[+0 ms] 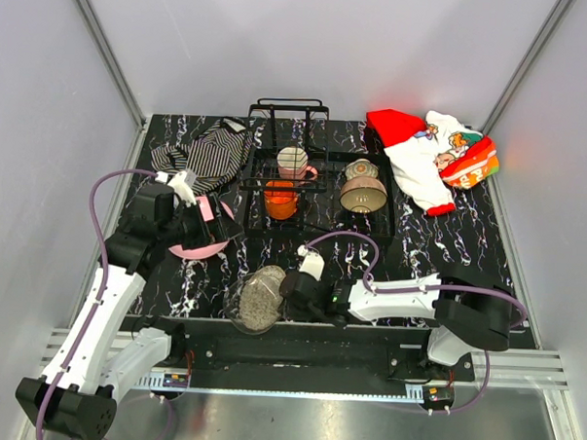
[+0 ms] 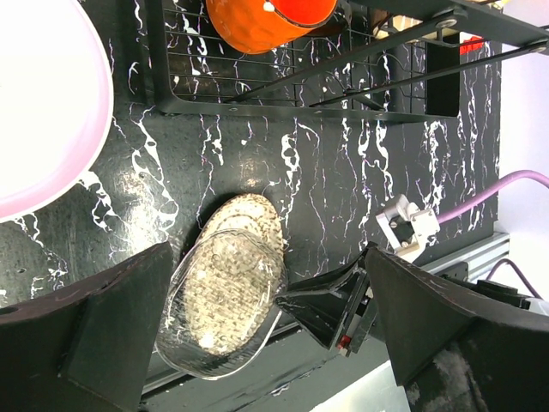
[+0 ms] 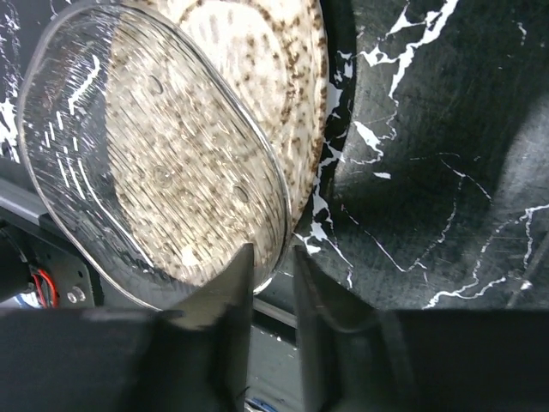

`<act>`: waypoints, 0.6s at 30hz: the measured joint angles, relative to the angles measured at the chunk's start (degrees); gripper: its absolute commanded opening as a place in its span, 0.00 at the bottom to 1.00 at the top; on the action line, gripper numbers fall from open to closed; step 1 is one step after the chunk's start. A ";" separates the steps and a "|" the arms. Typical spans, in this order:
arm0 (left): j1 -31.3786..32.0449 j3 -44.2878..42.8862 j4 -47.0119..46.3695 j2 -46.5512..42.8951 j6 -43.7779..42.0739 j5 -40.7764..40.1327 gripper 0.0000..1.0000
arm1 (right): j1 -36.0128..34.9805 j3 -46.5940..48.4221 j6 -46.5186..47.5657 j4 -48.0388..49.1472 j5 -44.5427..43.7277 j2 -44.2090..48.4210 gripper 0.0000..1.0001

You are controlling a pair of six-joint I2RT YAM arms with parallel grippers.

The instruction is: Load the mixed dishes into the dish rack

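Observation:
A clear glass plate (image 3: 146, 163) lies tilted over the tan-gold patterned plate (image 3: 257, 69) near the table's front edge. My right gripper (image 3: 270, 266) has its jaws drawn in to a narrow gap around the glass plate's near rim. From above, this right gripper (image 1: 282, 296) sits just right of the glass plate (image 1: 256, 301). My left gripper (image 1: 192, 211) hangs wide open above the pink plate (image 1: 200, 240), holding nothing. The black dish rack (image 1: 289, 108) holds the orange cup (image 1: 281, 198), the cream-pink mug (image 1: 294, 162), the brownish bowl (image 1: 363, 194) and the floral cup (image 1: 360, 169).
A striped black-white cloth (image 1: 204, 153) lies at the back left beside the rack. A red-white printed cloth (image 1: 428, 158) lies at the back right. Grey walls close in on three sides. A metal rail (image 1: 297, 361) runs along the front edge.

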State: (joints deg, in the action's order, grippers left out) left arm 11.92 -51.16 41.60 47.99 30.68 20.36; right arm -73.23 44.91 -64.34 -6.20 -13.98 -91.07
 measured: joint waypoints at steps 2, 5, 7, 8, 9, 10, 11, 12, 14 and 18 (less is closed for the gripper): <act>0.00 0.00 0.11 0.00 -0.31 -0.02 0.99 | 0.00 0.00 -0.09 0.50 -0.04 -0.11 0.15; 0.00 0.00 0.42 0.00 -0.61 -0.02 0.99 | 0.00 0.00 -0.31 1.22 -0.15 -0.11 0.08; 0.00 0.00 0.48 0.00 -0.68 -0.02 0.99 | 0.00 0.00 -0.50 1.79 -0.31 -0.09 0.00; 0.00 0.00 0.52 0.00 -0.70 -0.02 0.99 | 0.00 -0.02 -0.55 2.14 -0.46 -0.07 0.00; 0.00 0.00 0.57 0.00 -0.70 -0.02 0.99 | 0.00 -0.07 -0.50 2.25 -0.52 0.07 0.00; 0.00 0.00 0.70 0.00 -0.74 -0.02 0.99 | 0.00 -0.39 -0.63 2.32 -0.66 0.59 0.00; 0.00 0.00 0.76 0.00 -0.76 -0.02 0.99 | -0.02 -0.79 -0.63 2.32 -1.03 1.33 0.00; 0.00 0.00 0.83 0.00 -0.81 -0.02 0.99 | -0.02 -1.44 -0.59 2.29 -1.66 2.71 0.00; 0.00 -0.02 0.85 0.00 -0.85 -0.02 0.99 | -0.02 -2.60 -0.31 1.38 -3.13 6.64 0.00; 0.00 -0.02 0.85 0.00 -0.85 -0.02 0.99 | -0.02 -3.08 1.07 -2.62 -7.78 17.75 0.00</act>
State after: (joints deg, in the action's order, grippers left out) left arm 11.92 -51.18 42.46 47.99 29.82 20.34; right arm -73.25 41.82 -63.26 -8.82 -21.76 -73.32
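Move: The clear glass dish that the right fingers straddle has its middle about 6 cm to the left of that hand, 1 cm back and 1 cm lower. Under it, the speckled plate lies some 5 cm left, 2 cm ahead and 2 cm lower; the pink plate is about 18 cm left and 15 cm ahead, 2 cm lower. From the left hand the glass dish is roughly 13 cm back, 5 cm right and 18 cm below. Close the right gripper from about a third open until it pinches the near rim of the glass dish, staying low and letting the hand ease barely a centimetre left. Once shut, pull straight up with gathering speed, about 8 cm in all, drifting slightly right and forward away from the speckled plate, and let the fingertips tip up some 15 degrees. ##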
